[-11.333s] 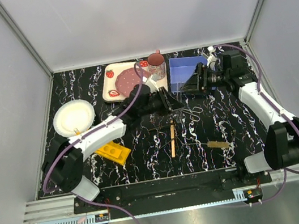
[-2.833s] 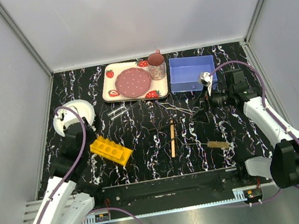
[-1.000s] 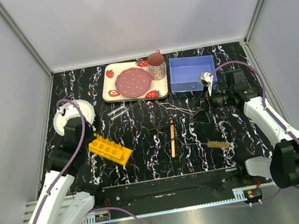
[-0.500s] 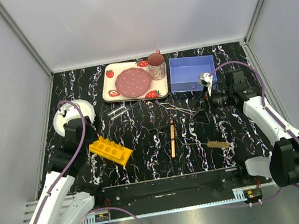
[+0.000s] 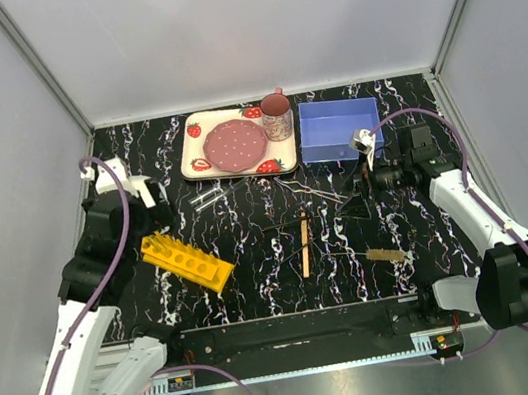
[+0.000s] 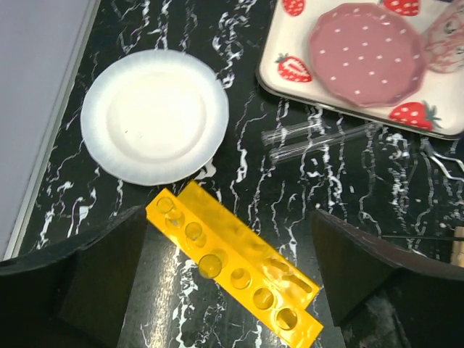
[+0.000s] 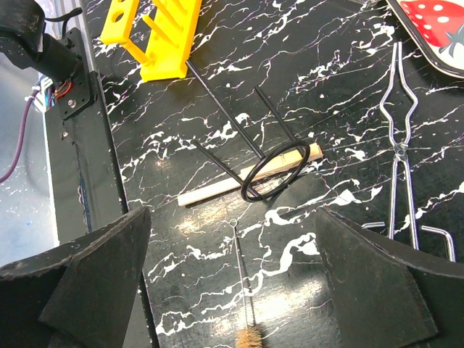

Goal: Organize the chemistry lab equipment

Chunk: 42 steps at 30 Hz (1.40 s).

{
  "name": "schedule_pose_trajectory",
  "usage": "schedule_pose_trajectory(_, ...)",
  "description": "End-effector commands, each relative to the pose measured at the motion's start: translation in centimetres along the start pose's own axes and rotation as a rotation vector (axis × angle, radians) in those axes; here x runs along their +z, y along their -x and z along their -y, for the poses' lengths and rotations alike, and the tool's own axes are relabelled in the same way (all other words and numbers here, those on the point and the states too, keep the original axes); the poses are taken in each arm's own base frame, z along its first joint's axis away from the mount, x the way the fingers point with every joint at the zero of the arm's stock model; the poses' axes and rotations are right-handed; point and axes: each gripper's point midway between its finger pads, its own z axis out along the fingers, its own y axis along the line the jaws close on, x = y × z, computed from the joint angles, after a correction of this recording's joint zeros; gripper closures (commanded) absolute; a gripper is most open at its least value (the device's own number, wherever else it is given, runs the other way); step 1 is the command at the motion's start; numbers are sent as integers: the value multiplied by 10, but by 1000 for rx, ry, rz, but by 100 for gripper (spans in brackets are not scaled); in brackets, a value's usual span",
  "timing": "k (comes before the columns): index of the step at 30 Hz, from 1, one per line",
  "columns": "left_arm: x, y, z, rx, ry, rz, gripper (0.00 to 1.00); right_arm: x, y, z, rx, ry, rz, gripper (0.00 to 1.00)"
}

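Observation:
The yellow rack (image 6: 239, 268) lies flat on the dark marbled table, its round holes facing up. My left gripper (image 6: 230, 286) hangs open high above it, one finger on either side, touching nothing. Two clear glass tubes (image 6: 319, 139) lie side by side beyond the rack (image 5: 187, 261). My right gripper (image 7: 232, 290) is open and well above the table. The wooden stick (image 7: 239, 181) lies under a black wire ring stand (image 7: 274, 174). The wire tongs (image 7: 401, 145) lie to the right of the stick.
A round white plate (image 6: 154, 116) sits left of the tubes. The strawberry tray (image 5: 199, 158) with pink plate and cup stands at the back, with a blue bin (image 5: 334, 130) to its right. Grey walls enclose the table.
My left gripper has opened wide and risen and moved left towards the yellow rack, which stays on the table where it was. The left arm now covers the white plate from above. The right arm is still.

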Motion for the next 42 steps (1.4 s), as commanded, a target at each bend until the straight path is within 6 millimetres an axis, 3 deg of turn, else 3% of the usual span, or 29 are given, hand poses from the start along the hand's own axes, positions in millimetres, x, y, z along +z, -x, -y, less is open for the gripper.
schedule_pose_trajectory(1,-11,30,26,52,-143,14,1,-3,13,0,-52,6,22,0)
schedule_pose_trajectory(2,-16,40,33,55,-183,26,1,-3,13,1,-55,5,21,0)
schedule_pose_trajectory(5,-13,44,67,91,-331,-44,1,-4,13,0,-56,6,20,0)
schedule_pose_trajectory(8,-1,33,102,114,-472,-167,1,-5,14,0,-62,2,18,1)
schedule_pose_trajectory(9,12,22,112,123,-488,-232,1,-4,13,0,-64,1,15,0)
schedule_pose_trajectory(11,20,18,124,123,-527,-282,1,-6,14,0,-68,-4,13,0)
schedule_pose_trajectory(16,67,-11,141,218,-533,-425,1,-6,13,0,-77,-10,10,0)
schedule_pose_trajectory(26,151,-67,130,449,-403,-611,15,-6,9,3,-69,-11,-7,0)
schedule_pose_trajectory(30,178,-69,120,485,-315,-626,23,-5,8,3,-69,-10,-11,0)
schedule_pose_trajectory(34,202,-68,112,474,-264,-639,38,-5,9,3,-66,-8,-12,0)
schedule_pose_trajectory(42,226,-80,101,452,-230,-686,45,-5,7,4,-65,-7,-16,0)
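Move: Ahead of the left hand, some 16 cm out, 12 cm to its right and 24 cm below, lie the two glass test tubes. The yellow rack stands almost straight below the hand, about 3 cm to its right. Roughly 11 cm to the hand's left and 16 cm ahead is the white plate; the strawberry tray lies about 14 cm beyond the tubes and 8 cm farther right. From the right hand the tubes are some 13 cm ahead and 35 cm to the left. Rising a few centimetres above the rack and swinging right, the left hand then dives forward to the left ends of the test tubes, ending about 16 cm farther out and 18 cm lower, easing slightly back left late on. Its fingers tip some 40 degrees further down, the hand turns clockwise, and the wide-open fingers narrow to about half, stopping just above the tubes. ##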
